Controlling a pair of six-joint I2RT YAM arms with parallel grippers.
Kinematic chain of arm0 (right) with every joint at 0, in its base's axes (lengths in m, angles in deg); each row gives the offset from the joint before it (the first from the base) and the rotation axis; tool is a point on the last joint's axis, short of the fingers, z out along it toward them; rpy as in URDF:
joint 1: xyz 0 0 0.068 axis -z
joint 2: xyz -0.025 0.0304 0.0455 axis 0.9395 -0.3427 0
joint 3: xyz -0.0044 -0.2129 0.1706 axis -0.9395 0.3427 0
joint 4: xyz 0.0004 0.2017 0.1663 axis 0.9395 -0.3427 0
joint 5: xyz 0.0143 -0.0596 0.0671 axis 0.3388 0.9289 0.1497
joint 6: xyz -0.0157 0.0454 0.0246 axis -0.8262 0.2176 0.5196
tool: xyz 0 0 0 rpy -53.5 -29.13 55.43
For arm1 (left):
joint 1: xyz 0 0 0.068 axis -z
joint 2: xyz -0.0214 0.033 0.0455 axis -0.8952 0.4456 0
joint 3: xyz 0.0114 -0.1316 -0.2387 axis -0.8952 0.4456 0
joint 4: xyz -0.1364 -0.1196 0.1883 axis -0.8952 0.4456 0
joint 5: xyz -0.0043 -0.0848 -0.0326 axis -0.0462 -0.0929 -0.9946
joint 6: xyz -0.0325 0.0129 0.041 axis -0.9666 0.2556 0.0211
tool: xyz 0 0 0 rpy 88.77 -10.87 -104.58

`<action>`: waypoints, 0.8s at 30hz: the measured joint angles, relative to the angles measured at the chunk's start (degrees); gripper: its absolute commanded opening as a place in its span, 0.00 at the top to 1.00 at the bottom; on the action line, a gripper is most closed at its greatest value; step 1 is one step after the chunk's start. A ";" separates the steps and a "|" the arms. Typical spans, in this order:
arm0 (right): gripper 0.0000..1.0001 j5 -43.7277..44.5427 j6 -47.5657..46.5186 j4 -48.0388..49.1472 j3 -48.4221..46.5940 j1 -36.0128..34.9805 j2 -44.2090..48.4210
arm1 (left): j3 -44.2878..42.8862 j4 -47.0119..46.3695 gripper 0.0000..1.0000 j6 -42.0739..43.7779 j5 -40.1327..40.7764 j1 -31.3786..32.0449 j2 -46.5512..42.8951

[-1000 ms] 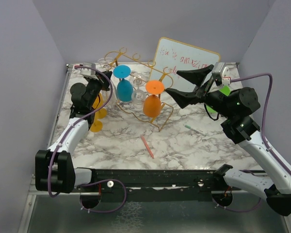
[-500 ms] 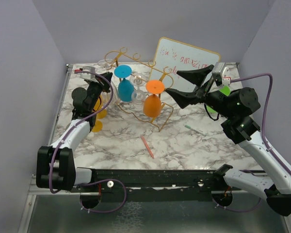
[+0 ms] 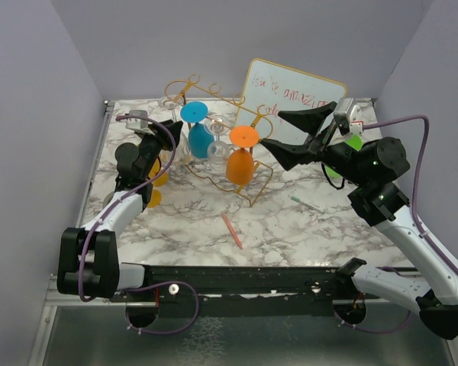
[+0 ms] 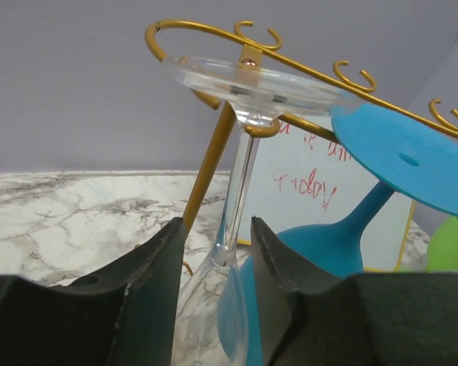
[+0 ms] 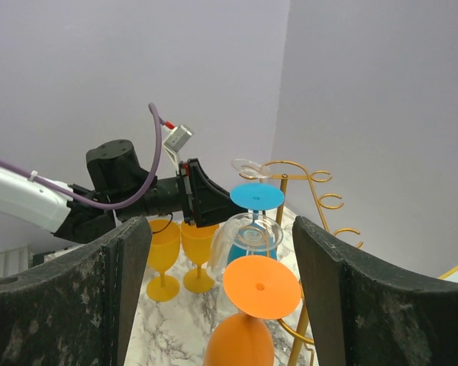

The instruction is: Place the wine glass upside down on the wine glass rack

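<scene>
A clear wine glass (image 4: 241, 179) hangs upside down, its foot (image 4: 261, 85) resting on the top rail of the gold wire wine glass rack (image 4: 202, 29). My left gripper (image 4: 217, 232) is open. Its fingers stand on either side of the stem, with a gap showing on both sides. From above, the left gripper (image 3: 165, 136) is at the left end of the rack (image 3: 214, 97). My right gripper (image 3: 272, 130) is open and empty, raised to the right of the rack. The right wrist view shows the clear glass's foot (image 5: 248, 166) on the rail.
A blue glass (image 3: 196, 141), another clear glass (image 3: 217, 150) and an orange glass (image 3: 239, 166) also hang on the rack. Two yellow glasses (image 3: 154, 177) stand upright under my left arm. A whiteboard (image 3: 290, 95) leans behind. A red pen (image 3: 231, 230) and a green pen (image 3: 305, 203) lie on the marble.
My left gripper's jaws have parted from the clear glass's stem, and the glass stays hanging on the rack. The left wrist has shifted slightly. The right arm has not moved.
</scene>
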 measured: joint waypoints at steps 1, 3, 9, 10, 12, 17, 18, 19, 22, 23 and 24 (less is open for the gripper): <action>0.20 0.00 0.00 0.00 -0.02 0.00 0.00 | 0.35 0.00 0.51 -0.17 0.00 0.02 -0.02; 0.20 0.00 0.00 0.00 0.00 0.00 0.00 | 1.11 0.07 0.46 -0.76 0.02 0.00 -0.35; 0.20 0.00 0.00 0.00 0.17 0.00 0.26 | 1.88 0.70 0.30 -1.90 0.04 0.00 -2.80; 0.20 0.00 0.00 -0.02 0.24 0.00 0.37 | 1.88 0.94 0.29 -2.12 0.04 0.00 -3.37; 0.20 -0.02 0.02 -0.02 0.39 0.00 0.59 | 1.88 1.79 0.27 -2.71 0.07 0.00 -4.66; 0.20 -0.02 0.02 -0.07 0.66 0.00 1.27 | 1.88 5.64 0.23 -3.80 0.52 -0.02 -8.57; 0.20 -0.02 0.00 -0.04 0.68 0.00 1.42 | 1.88 7.26 0.23 -3.98 0.92 -0.02 -9.92; 0.20 0.00 0.02 -0.07 0.68 0.00 1.53 | 1.88 8.76 0.23 -4.04 1.27 -0.02 -11.15; 0.20 -0.02 0.00 -0.04 0.74 0.00 1.99 | 1.64 14.69 0.23 -4.04 3.28 -0.02 -14.97; 0.20 0.00 0.02 -0.07 0.83 0.00 2.12 | 1.46 16.81 0.23 -4.02 4.02 -0.02 -16.11; 0.20 -0.02 0.02 -0.07 0.87 0.00 2.27 | 1.07 19.23 0.23 -4.00 4.94 -0.02 -17.11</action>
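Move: Around the clear wine glass's stem at the rack's far left end, the left fingers are already parted; the glass's middle lies about 1 cm ahead and 2 cm below. The blue glass hangs 7 cm to the right, roughly level with the hand in reach, and the second clear glass about 12 cm right and 5 cm back. From the right hand, the first clear glass is about 14 cm ahead, 26 cm left and 20 cm lower. Opening its fingers wider on both sides of the stem, the left hand first sinks under 1 cm, then backs straight off the hanging clear glass towards the base, about 5 cm. It climbs some 3 cm from its lowest point as it withdraws, and drifts left at the end, with only a slight roll of the wrist. ##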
